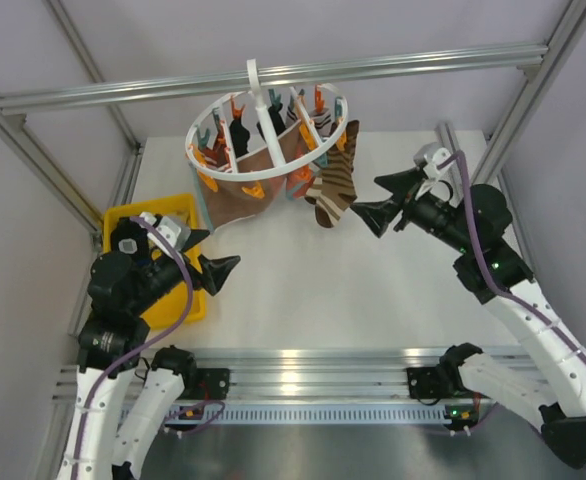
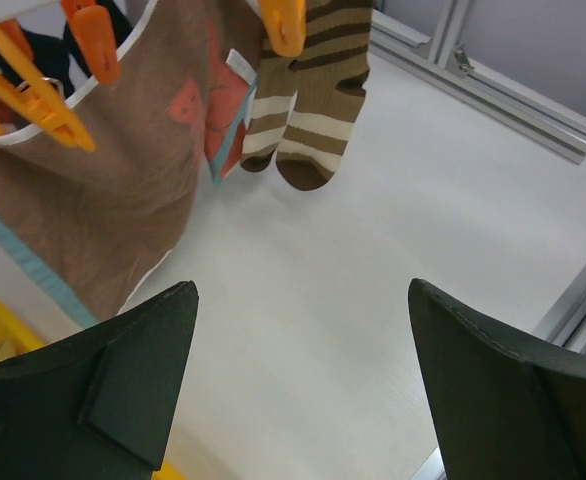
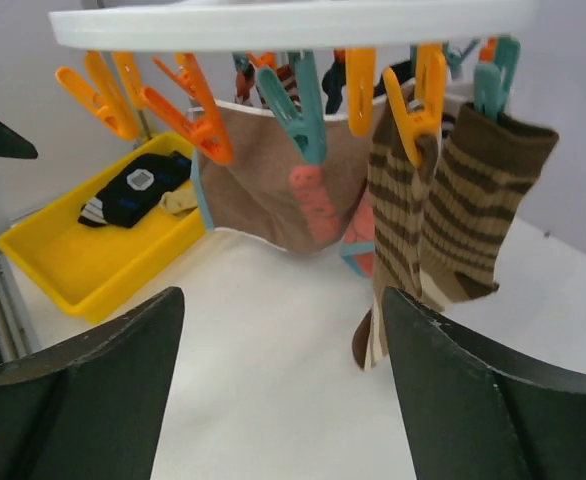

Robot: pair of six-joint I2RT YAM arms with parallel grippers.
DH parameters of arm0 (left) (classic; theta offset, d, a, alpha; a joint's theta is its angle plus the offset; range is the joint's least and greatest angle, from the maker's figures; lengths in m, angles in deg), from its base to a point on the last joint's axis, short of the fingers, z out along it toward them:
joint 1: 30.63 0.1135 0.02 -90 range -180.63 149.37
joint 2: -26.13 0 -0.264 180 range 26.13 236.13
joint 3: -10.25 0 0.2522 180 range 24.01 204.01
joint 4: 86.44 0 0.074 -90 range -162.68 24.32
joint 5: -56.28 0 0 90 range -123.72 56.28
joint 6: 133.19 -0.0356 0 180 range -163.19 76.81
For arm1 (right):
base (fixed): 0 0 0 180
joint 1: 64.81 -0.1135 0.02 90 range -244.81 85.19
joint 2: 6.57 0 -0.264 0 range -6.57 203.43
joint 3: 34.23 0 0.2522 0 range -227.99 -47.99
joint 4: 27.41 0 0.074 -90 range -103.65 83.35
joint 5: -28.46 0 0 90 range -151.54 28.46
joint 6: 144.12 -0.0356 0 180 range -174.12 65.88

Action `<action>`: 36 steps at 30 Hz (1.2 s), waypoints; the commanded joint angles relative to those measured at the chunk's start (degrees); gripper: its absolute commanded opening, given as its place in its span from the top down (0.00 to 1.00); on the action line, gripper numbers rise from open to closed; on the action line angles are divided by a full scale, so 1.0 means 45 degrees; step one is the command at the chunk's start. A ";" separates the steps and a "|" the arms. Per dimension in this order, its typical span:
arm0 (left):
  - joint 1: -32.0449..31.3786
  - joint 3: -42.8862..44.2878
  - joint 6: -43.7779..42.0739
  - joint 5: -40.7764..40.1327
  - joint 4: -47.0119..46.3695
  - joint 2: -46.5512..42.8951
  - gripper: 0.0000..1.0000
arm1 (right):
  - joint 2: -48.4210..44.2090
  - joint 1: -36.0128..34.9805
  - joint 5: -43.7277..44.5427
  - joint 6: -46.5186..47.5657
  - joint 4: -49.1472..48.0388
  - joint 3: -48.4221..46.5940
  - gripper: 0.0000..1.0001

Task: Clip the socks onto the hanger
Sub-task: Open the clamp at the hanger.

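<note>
The white round hanger [image 1: 263, 128] hangs from the back rail, with orange and teal clips round its ring [image 3: 293, 25]. A brown sock [image 1: 248, 195] with a salmon-red pattern and light-blue edging and two brown-and-cream striped socks [image 1: 335, 190] hang clipped from it; they also show in the right wrist view, the brown sock [image 3: 283, 190] left of the striped socks [image 3: 443, 220]. A dark navy sock [image 3: 133, 190] lies in the yellow tray [image 3: 83, 265]. My left gripper [image 1: 208, 258] is open and empty by the tray, below the brown sock [image 2: 83, 220]. My right gripper [image 1: 383, 200] is open and empty, just right of the striped socks.
The yellow tray [image 1: 178, 300] sits at the table's left edge under my left arm. Aluminium frame rails run along the back [image 1: 273, 80] and both sides. The white tabletop [image 1: 323, 290] lies between the two arms.
</note>
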 commanded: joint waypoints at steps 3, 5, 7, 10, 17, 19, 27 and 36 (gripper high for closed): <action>0.0063 -0.1229 0.0099 0.1976 -0.3653 -0.0048 0.10 | 0.0540 -0.2497 0.2715 0.2532 -0.2793 -0.1031 0.29; 0.0044 -0.1600 0.0079 0.2035 -0.4295 -0.0009 0.11 | 0.0813 -0.3047 0.3538 0.3331 -0.3146 -0.1011 0.34; 0.0044 -0.1912 0.0215 0.1919 -0.4708 0.0030 0.11 | 0.1105 -0.3750 0.4729 0.3744 -0.3574 -0.0953 0.38; 0.0044 -0.2051 0.0235 0.1606 -0.5451 0.0225 0.11 | 0.1340 -0.4590 0.6098 0.4661 -0.4259 -0.0583 0.40; 0.0044 -0.1875 0.0958 0.1411 -0.5979 0.0617 0.11 | 0.2005 -0.5686 0.8443 0.6107 -0.6486 0.0101 0.43; 0.0044 -0.1836 0.1172 0.1352 -0.6037 0.0675 0.11 | 0.2141 -0.5706 0.8717 0.6304 -0.7091 0.0316 0.43; 0.0044 -0.1641 0.1485 0.1099 -0.6155 0.0890 0.10 | 0.2630 -0.5706 0.8719 0.6617 -0.8304 0.0863 0.43; 0.0044 -0.1680 0.1759 0.0863 -0.6155 0.1143 0.10 | 0.3333 -0.5608 0.8641 0.6715 -0.9007 0.0844 0.43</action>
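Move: The teal clip on the hanger's near right rim is some 8 cm ahead of the right hand, 9 cm to its left and about 5 cm higher. The orange clip beside it is roughly 10 cm ahead of that hand and 5 cm left, at the teal clip's height; the striped sock hangs about 10 cm ahead and 6 cm left, its middle some 5 cm below the hand. From the left hand the teal clip is about 16 cm ahead, 18 cm right and 9 cm up. No touch shows yet: the empty right hand heads for the teal clip, first going left and up about 5 cm, then forward some 4 cm while easing down slightly. Its wrist tips up nearly 30 degrees and swings clockwise, and its fingers narrow to a bit over half open. The left hand, still wide open, edges forward and slightly right towards the hanger. ##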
